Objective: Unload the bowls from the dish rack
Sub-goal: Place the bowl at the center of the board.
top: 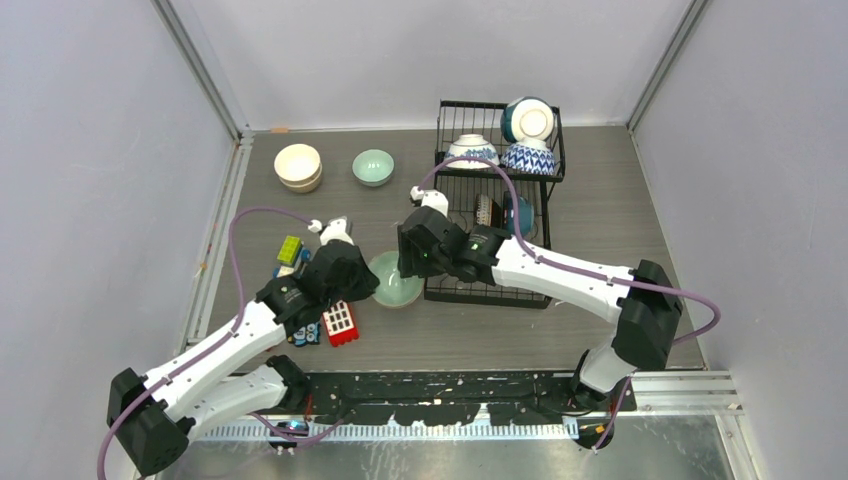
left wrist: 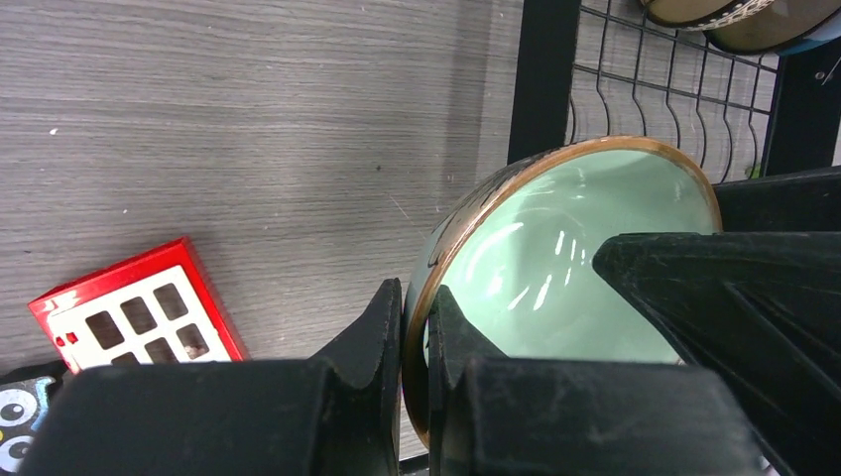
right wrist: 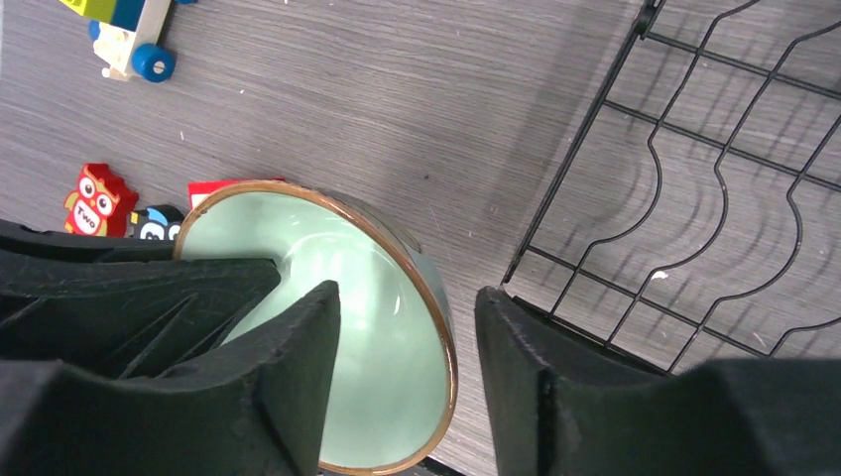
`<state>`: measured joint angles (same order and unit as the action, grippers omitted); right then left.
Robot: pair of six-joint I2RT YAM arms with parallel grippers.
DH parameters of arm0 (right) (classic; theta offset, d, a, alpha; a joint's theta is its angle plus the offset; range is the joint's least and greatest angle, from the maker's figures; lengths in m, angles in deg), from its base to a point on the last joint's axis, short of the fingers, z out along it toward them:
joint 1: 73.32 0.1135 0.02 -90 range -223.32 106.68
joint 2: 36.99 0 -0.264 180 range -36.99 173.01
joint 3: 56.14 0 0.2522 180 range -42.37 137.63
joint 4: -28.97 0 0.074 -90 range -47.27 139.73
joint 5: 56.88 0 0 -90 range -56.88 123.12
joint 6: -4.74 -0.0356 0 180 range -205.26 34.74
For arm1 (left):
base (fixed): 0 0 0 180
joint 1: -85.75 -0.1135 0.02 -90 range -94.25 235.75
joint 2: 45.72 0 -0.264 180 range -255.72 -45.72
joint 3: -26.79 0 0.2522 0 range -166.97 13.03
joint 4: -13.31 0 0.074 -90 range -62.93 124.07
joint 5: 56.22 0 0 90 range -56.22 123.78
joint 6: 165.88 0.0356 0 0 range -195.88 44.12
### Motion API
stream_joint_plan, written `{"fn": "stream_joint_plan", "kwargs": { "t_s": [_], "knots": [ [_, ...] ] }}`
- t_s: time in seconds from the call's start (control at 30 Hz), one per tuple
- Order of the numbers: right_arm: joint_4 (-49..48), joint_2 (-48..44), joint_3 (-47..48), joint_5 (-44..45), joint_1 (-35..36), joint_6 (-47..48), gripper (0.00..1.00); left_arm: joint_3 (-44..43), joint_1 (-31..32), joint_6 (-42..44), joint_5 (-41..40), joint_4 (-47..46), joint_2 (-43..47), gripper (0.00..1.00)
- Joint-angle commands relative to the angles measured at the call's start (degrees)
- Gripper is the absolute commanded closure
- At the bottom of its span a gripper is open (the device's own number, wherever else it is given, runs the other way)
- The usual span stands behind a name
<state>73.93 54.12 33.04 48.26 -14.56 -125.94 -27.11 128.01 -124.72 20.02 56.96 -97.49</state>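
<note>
A pale green bowl [top: 397, 282] with a brown rim is held tilted in the air just left of the black dish rack [top: 545, 205], by its front left corner. My left gripper [top: 368, 283] is shut on the bowl's [left wrist: 555, 248] near rim, one finger inside and one outside [left wrist: 415, 297]. My right gripper [right wrist: 407, 297] stands open astride the opposite rim, with a gap on each side of it. Inside the rack's upper basket are two blue-and-white bowls [top: 470, 150] and a dark teal one [top: 527, 120] on its side. Two more bowls [top: 512, 212] lean in the lower tier.
A cream stack of bowls [top: 298, 166] and a pale green bowl [top: 372, 167] stand at the back left. Toy blocks lie by the left arm: a red one [top: 340, 322], a green-yellow one [top: 290, 250] and blue ones [top: 307, 333]. The rack's wire edge [right wrist: 576, 154] is close to my right fingers.
</note>
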Motion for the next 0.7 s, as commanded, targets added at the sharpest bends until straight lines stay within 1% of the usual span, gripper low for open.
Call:
{"fn": "stream_joint_plan", "kwargs": {
  "t_s": [0.0, 0.1, 0.17, 0.2, 0.27, 0.3, 0.47, 0.67],
  "knots": [
    [-2.3, -2.9, 0.3, -0.2, 0.2, 0.3, 0.37, -0.8, 0.1, 0.7, 0.8, -3.4, 1.9, 1.00],
    [-2.3, -3.4, 0.1, -0.3, 0.1, 0.6, 0.28, -0.8, 0.1, 0.8, 0.7, -3.3, 2.4, 1.00],
    [-2.4, -3.9, -0.1, -0.5, 0.2, 1.0, 0.20, -0.5, 0.1, 1.1, 0.4, -3.5, 2.6, 1.00],
    [-2.4, -4.3, -0.1, -0.4, 0.2, 1.2, 0.16, -0.4, 0.1, 1.1, -0.1, -3.5, 2.6, 1.00],
    [-2.2, -5.0, -0.2, -0.4, 0.1, 1.7, 0.02, -0.3, 0.1, 1.2, -0.7, -3.2, 2.8, 1.00],
    [-1.9, -5.3, 0.0, -0.3, 0.1, 2.0, 0.00, -0.3, 0.1, 1.2, -0.9, -3.0, 2.9, 1.00],
    [-0.2, -8.7, 0.2, 0.5, 0.1, 3.9, 0.00, -1.0, 0.1, 1.8, -3.6, -2.9, 3.7, 1.00],
    [2.0, -14.0, -0.9, 1.4, 0.2, 6.3, 0.00, -4.4, 0.0, 3.7, -6.2, -1.5, 2.8, 1.00]
  ]
}}
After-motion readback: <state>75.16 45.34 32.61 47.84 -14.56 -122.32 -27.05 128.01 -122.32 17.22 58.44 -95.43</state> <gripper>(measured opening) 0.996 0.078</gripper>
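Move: The green bowl already hangs by its left rim in the left fingers, its middle about 5 cm to their right and 1 cm ahead; from the right hand, half open around the far-right rim, that middle is roughly 4 cm left and 2 cm back. From the left hand the small green bowl stands some 25 cm straight ahead, the cream bowls level with it, 16 cm left, and the red block 7 cm back, 6 cm left, all about 13 cm lower. The bowl's left rim stays pinched in the left fingers, which drift only a bit over 1 cm left with it. Already loosened, the right hand spreads its fingers from about half to fully open around the rim, nearly in place at first, then rises about 5 cm away from the bowl, picking up speed and easing slightly to the right. ##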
